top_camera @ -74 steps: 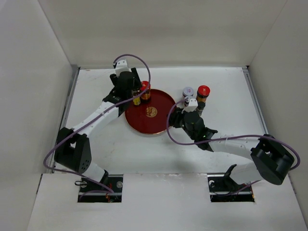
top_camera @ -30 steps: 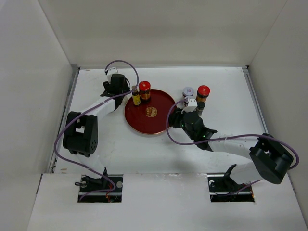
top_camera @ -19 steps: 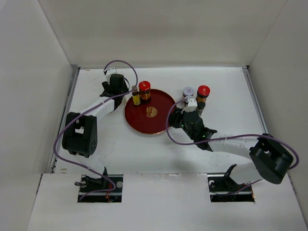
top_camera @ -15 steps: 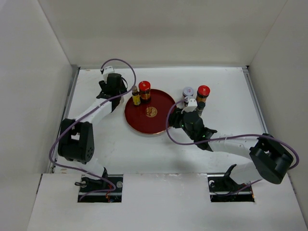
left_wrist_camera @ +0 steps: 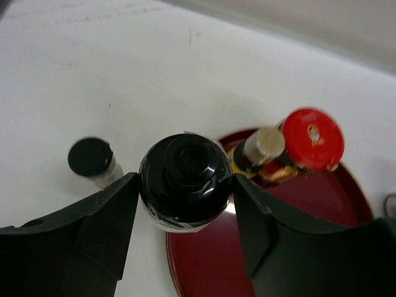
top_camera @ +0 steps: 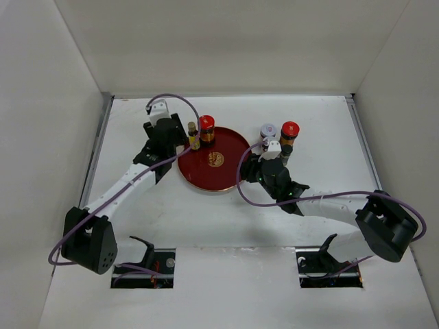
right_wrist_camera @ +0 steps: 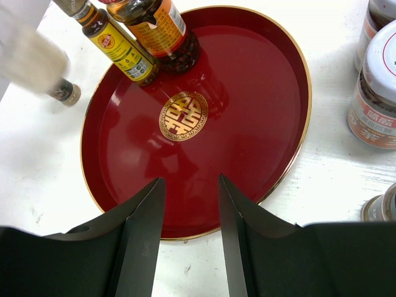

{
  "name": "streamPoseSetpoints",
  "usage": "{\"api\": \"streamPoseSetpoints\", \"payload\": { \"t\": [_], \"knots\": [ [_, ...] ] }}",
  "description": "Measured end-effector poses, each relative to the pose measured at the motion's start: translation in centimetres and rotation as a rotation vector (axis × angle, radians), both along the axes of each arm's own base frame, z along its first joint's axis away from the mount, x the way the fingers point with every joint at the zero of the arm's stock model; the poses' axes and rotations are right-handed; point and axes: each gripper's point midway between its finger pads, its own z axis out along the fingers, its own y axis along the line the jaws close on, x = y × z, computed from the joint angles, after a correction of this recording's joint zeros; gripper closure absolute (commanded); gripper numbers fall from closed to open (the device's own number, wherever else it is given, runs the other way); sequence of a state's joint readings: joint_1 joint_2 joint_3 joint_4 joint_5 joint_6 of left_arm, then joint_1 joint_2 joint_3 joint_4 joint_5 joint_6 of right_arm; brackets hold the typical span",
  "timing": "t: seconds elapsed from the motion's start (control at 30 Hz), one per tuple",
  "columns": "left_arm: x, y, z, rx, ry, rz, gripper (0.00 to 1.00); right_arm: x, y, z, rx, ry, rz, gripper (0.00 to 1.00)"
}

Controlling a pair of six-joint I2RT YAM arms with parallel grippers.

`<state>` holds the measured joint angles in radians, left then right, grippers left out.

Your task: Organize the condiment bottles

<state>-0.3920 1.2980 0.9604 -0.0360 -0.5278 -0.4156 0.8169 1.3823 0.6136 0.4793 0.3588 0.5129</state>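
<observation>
My left gripper point(left_wrist_camera: 185, 185) is shut on a pale black-capped bottle point(left_wrist_camera: 185, 176) and holds it over the left rim of the round red tray point(left_wrist_camera: 297, 247). On the tray's far side stand a slim yellowish bottle point(left_wrist_camera: 258, 148) and an amber red-capped jar point(left_wrist_camera: 312, 139). A second tiny black-capped bottle point(left_wrist_camera: 91, 159) stands on the table left of the tray. My right gripper point(right_wrist_camera: 190, 185) is open and empty over the tray's near rim point(right_wrist_camera: 247, 124). From above, my left gripper point(top_camera: 175, 140) is at the tray's left edge and my right gripper point(top_camera: 250, 164) at its right edge.
Right of the tray point(top_camera: 219, 175) stand a white-lidded jar point(top_camera: 268, 130), a red-capped jar point(top_camera: 289, 130), another silver-lidded jar point(top_camera: 268, 142) and a small dark bottle point(top_camera: 286, 152). White walls enclose the table on the left, back and right.
My left arm moved a short way beside the tray's left rim with the black-capped bottle in its jaws. The right arm has not moved.
</observation>
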Motion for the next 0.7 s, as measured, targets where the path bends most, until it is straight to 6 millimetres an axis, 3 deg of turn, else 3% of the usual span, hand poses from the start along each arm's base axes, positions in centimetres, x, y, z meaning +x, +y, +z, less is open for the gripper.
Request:
{"api": "streamPoseSetpoints", "payload": {
  "t": [0.13,0.23,0.47,0.7],
  "knots": [
    [-2.2,-1.5,-4.2,0.039,0.1,-0.045,0.73,0.0,0.0,0.0,0.0,0.0,0.0,0.54],
    [-3.3,-2.5,-5.9,0.049,0.139,-0.076,0.73,0.0,0.0,0.0,-0.001,0.0,0.0,0.54],
    [-3.0,-4.3,-5.7,0.024,0.108,-0.108,0.73,0.0,0.0,0.0,0.0,0.0,0.0,0.54],
    [-1.9,-5.1,-8.2,0.034,0.138,-0.115,0.68,0.0,0.0,0.0,0.0,0.0,0.0,0.54]
  ]
}}
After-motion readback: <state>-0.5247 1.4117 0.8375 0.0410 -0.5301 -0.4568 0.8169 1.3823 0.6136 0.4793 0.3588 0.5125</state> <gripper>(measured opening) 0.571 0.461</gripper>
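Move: The tray's middle lies about 14 cm to the right of the left hand, which already holds the black-capped white bottle, some 3 cm back and 18 cm below. The yellow-labelled bottle stands on the tray roughly 7 cm right and 2 cm ahead of that hand, the red-capped jar about 12 cm right and 4 cm ahead, and the pepper bottle on the table some 5 cm left and 3 cm back. The tray's middle is about 9 cm ahead and 8 cm left of the right hand, 10 cm below. The white bottle, still pinched below its black cap, is lowered about 8 cm by the left hand and carried some 5 cm right towards the tray's left part. The hand first drops while drawing back 3 or 4 cm, levels off as it slides right and starts easing forward, then sinks again, its fingers tipping some 10 degrees further down with a slight clockwise turn. ##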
